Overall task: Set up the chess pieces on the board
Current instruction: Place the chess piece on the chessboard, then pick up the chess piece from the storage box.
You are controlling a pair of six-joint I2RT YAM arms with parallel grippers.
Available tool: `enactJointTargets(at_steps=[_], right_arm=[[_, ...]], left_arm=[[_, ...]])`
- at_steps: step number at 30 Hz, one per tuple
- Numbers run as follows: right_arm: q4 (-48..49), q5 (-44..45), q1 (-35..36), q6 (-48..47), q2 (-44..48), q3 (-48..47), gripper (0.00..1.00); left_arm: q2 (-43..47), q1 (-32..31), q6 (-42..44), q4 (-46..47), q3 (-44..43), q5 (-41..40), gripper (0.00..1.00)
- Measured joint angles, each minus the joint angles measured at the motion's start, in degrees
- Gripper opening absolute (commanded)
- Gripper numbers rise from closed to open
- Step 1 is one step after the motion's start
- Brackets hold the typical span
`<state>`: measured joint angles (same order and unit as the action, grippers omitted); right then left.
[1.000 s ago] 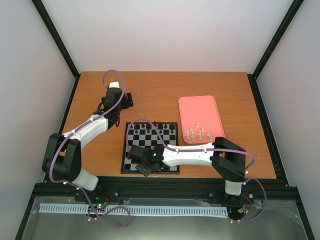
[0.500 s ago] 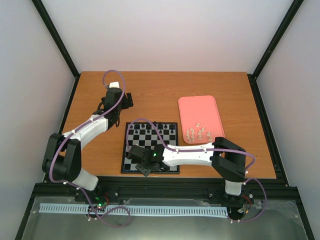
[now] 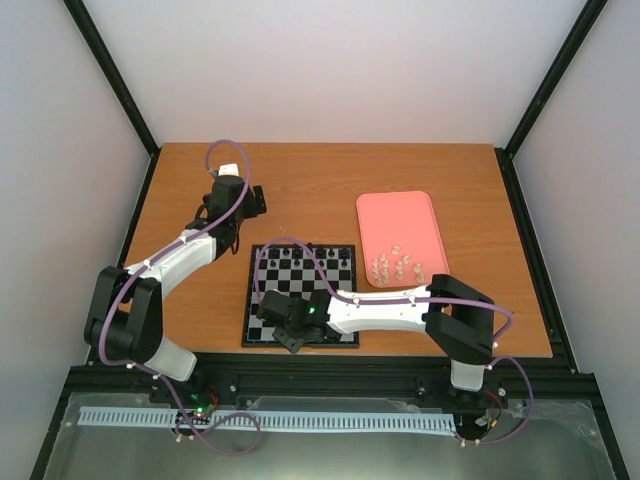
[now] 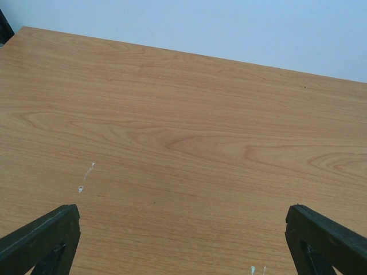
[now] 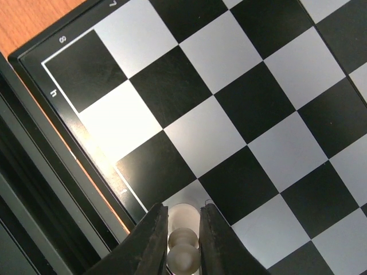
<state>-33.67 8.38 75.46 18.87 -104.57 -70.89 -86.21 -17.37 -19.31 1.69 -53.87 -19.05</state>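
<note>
The board (image 3: 262,297) lies at the table's near middle, black figures along its far rows. My right gripper (image 3: 283,325) is low over its near left part. In the right wrist view it (image 5: 183,243) is opening around a cream-white chess piece (image 5: 184,252), whose base rests on a white square by the board's edge (image 5: 69,103). Several more cream-white pieces (image 3: 397,266) lie in the pink tray (image 3: 400,215). My left gripper (image 3: 250,203) is open and empty over bare wood (image 4: 183,149) beyond the board's far left corner; its fingertips (image 4: 40,240) show at the frame's lower corners.
The pink tray stands right of the board. A black frame rail (image 5: 34,195) runs close along the board's near edge. The left arm's purple cable (image 3: 215,160) loops above the table's far left. White enclosure walls stand beyond the table's far edge.
</note>
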Motion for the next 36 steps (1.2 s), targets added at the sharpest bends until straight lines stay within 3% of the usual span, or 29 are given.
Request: enactJointTargets(at_steps=[2, 11, 21, 25, 28, 29, 33, 36], right_arm=[[0.0, 0.0, 0.0, 0.0, 0.0, 0.1, 0.27], [-0.1, 0.0, 0.0, 0.0, 0.3, 0.6, 0.28], [0.1, 0.6, 0.0, -1.2, 3.5, 0.6, 0.42], [-0.2, 2.0, 0.0, -2.1, 4.4, 0.3, 0.55], [-1.0, 3.9, 0.0, -2.1, 6.4, 0.3, 0.77], [-1.4, 4.7, -0.3, -2.5, 7.6, 0.3, 0.8], [-1.7, 7.0, -1.9, -2.3, 13.4, 0.5, 0.89], [-1.7, 9.2, -4.6, -2.1, 17.5, 0.9, 0.89]], left_arm=[[0.0, 0.0, 0.0, 0.0, 0.0, 0.0, 1.0], [-0.2, 0.0, 0.0, 0.0, 0.0, 0.0, 1.0], [-0.3, 0.0, 0.0, 0.0, 0.0, 0.0, 1.0], [-0.4, 0.0, 0.0, 0.0, 0.0, 0.0, 1.0], [-0.3, 0.0, 0.0, 0.0, 0.0, 0.0, 1.0], [-0.3, 0.0, 0.0, 0.0, 0.0, 0.0, 1.0], [-0.3, 0.0, 0.0, 0.0, 0.1, 0.0, 1.0], [-0.1, 0.0, 0.0, 0.0, 0.4, 0.0, 1.0]])
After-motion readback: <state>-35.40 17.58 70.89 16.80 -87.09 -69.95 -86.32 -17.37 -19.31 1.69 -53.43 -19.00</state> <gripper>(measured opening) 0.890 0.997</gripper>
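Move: Right under the right hand, the pawn stands between its fingertips, its middle about 1 cm lower, on the fourth square from the left in the board's near row. The other white piece is about 3 cm to its right, level with it; the tray's white pieces lie some 16 cm ahead and 24 cm right of this hand. From the left hand the pawn is about 31 cm back, 14 cm right and 13 cm down. Opening its fingers around the pawn, the right hand first stays low and nearly still, then lifts off it, slowly and then fast, about 12 cm up. As it clears the piece it also swings some 5 cm forward and a little right, back towards the tray, fingers spreading almost fully and tips tilting forward roughly 15 degrees. ##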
